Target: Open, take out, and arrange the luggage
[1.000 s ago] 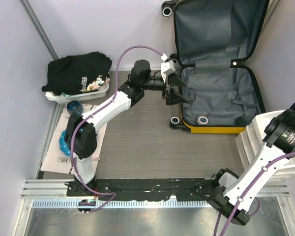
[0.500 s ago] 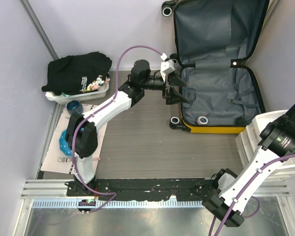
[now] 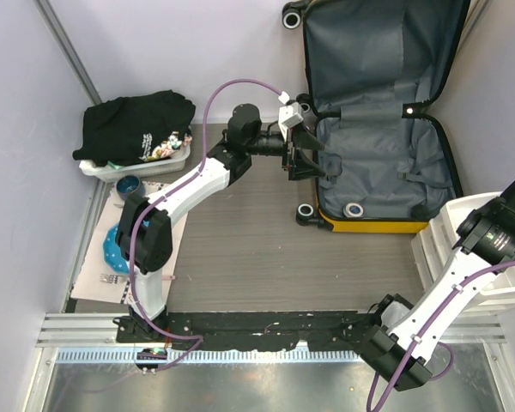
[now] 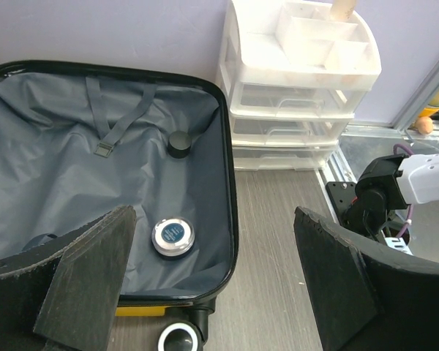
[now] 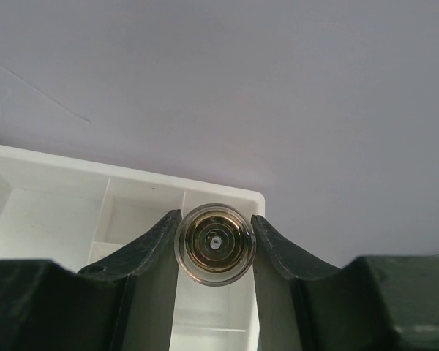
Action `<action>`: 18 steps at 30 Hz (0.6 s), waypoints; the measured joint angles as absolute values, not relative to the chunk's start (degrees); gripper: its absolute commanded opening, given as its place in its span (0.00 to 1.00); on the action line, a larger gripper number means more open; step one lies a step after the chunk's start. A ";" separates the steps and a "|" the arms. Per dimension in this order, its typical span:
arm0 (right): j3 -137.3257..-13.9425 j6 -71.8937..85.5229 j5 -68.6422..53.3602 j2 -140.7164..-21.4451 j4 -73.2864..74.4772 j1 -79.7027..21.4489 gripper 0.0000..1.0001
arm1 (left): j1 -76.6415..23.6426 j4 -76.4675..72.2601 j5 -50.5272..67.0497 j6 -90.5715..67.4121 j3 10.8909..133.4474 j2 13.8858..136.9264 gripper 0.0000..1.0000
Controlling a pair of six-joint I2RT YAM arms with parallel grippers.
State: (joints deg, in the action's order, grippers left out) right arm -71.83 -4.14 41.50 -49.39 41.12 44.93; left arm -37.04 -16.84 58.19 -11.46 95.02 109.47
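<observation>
The luggage point(image 3: 373, 225) lies open at the back right, its yellow shell edge toward me and its grey lining point(image 4: 66, 168) exposed. A small round jar with a blue lid point(image 4: 173, 237) and a black cap point(image 4: 180, 144) rest on the lining; the jar point(image 3: 354, 209) also shows from above. My left gripper point(image 3: 305, 159) hovers open over the case's left rim, holding nothing point(image 4: 214, 219). My right gripper point(image 5: 215, 243) is shut on a clear round bottle with amber contents point(image 5: 215, 219), held above a compartment of the white drawer unit point(image 5: 51, 212).
The white drawer unit point(image 3: 463, 219) stands to the right of the case. At the left, a white basket point(image 3: 112, 170) holds black clothes point(image 3: 137, 124). A blue bowl point(image 3: 129, 184) and a teal object point(image 3: 112, 253) sit near a paper mat.
The left gripper has shifted slightly toward the back along the case's rim. The right arm has moved a little over the drawer unit, still holding the bottle.
</observation>
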 measured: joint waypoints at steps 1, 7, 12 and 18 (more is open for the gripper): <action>-71.53 -4.12 41.39 -49.41 40.86 45.06 0.27 | -36.99 -16.95 58.19 -11.60 95.02 109.51 0.93; -71.07 -4.10 40.32 -49.39 40.58 45.23 0.50 | -36.95 -17.06 58.24 -11.70 95.74 110.08 0.93; -72.97 -3.70 39.44 -50.24 40.75 45.23 0.60 | -36.95 -16.58 58.28 -11.77 97.30 111.28 0.93; -76.51 -3.05 39.16 -50.76 40.56 45.23 0.66 | -36.88 -14.35 58.06 -11.40 99.37 112.71 0.93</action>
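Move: The small glass bottle is already pinched in the right hand, its middle some 3 cm below the finger pads. The drawer unit's corner compartment, nearest the base and the right wall, lies right beneath, roughly 6 cm down. The empty compartment beside it is 6 cm farther forward. The open suitcase lies about 35 cm ahead, 25 cm left and 33 cm below. From the left hand, the bottle is about 24 cm back, 51 cm right, roughly level. The bottle is let go into the drawer unit's corner compartment: the right hand barely settles, then spreads its fingers clear on both sides and lifts about 3 cm off it. It drifts roughly a centimetre forward, still pointing to the right, with the fingertips tipping up only slightly. ##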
